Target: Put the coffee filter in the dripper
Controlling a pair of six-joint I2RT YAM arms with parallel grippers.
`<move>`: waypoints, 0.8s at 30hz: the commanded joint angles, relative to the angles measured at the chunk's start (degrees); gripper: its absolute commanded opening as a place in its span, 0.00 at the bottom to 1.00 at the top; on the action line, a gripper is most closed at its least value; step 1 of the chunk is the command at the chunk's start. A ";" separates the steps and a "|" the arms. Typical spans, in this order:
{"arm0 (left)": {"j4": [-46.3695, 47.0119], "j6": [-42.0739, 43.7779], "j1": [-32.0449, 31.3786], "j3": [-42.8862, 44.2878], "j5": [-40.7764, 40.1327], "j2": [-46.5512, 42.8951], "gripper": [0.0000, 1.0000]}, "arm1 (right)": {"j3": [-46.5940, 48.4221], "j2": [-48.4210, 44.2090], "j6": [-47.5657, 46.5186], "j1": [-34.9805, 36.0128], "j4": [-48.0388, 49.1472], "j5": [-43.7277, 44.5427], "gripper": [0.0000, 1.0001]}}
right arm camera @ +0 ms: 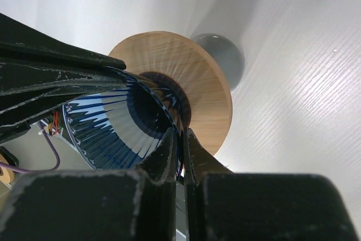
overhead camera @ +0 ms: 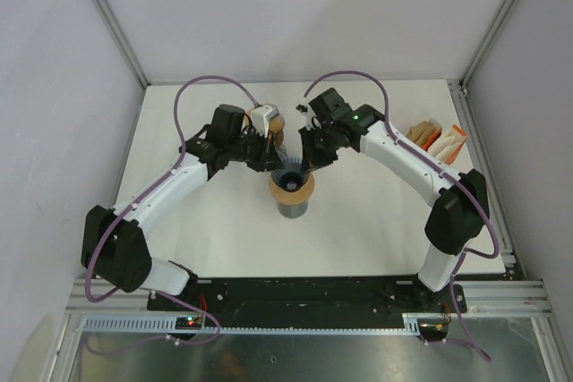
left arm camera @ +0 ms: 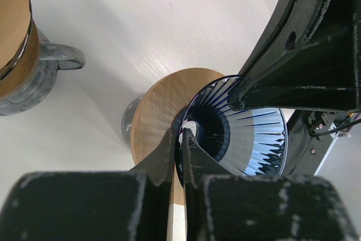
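The dripper (overhead camera: 292,187) is a ribbed blue glass cone (left arm camera: 254,139) with a round wooden collar (right arm camera: 197,83), and it sits on a grey cup (overhead camera: 292,209) at mid-table. My left gripper (left arm camera: 181,139) is shut on the cone's rim from the left (overhead camera: 276,167). Opposite it, my right gripper (right arm camera: 181,134) is shut on the rim from the right (overhead camera: 309,165). Inside, the cone (right arm camera: 113,128) shows its ribs and a dark round bottom with a pale spot. A small pile of flat brown, white and orange pieces (overhead camera: 439,139), perhaps the coffee filter stock, lies at the table's right edge, too small to tell.
A second wooden-collared grey vessel with a handle (left arm camera: 22,55) stands just behind the dripper, close to my left wrist (overhead camera: 273,131). Metal frame posts (overhead camera: 461,87) rise at the table's back corners. A rail (overhead camera: 313,292) runs along the near edge.
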 commanded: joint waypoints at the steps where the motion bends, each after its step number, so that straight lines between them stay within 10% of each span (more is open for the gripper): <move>1: -8.97 5.39 0.35 -1.17 -6.20 1.72 0.05 | -0.80 2.01 -2.58 1.35 -2.59 5.22 0.01; 24: -9.01 6.05 0.36 13.37 -5.00 -2.51 0.62 | 11.05 -4.97 -3.33 3.10 0.18 11.03 0.45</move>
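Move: Both grippers still pinch the far rim of the blue dripper, which already sits in the wooden ring on the glass jug. The ring's middle lies about 3 cm back, 4 cm right and 6 cm below the left hand, and 3 cm back, 4 cm left and 6 cm below the right one. The dripper's middle is only some 3 cm below each hand, over the ring. The glass pot with the brown filter stands roughly 11 cm ahead of the left hand, 1 cm left and 9 cm lower. Let go of the dripper's rim with both grippers: open the left to a bit over half and the right to under half, the left easing about 1 cm left as it spreads. Then lift both clear of the dripper, some 4 cm straight up with a slight forward drift, the wrists tilting up only 5 to 10 degrees. ##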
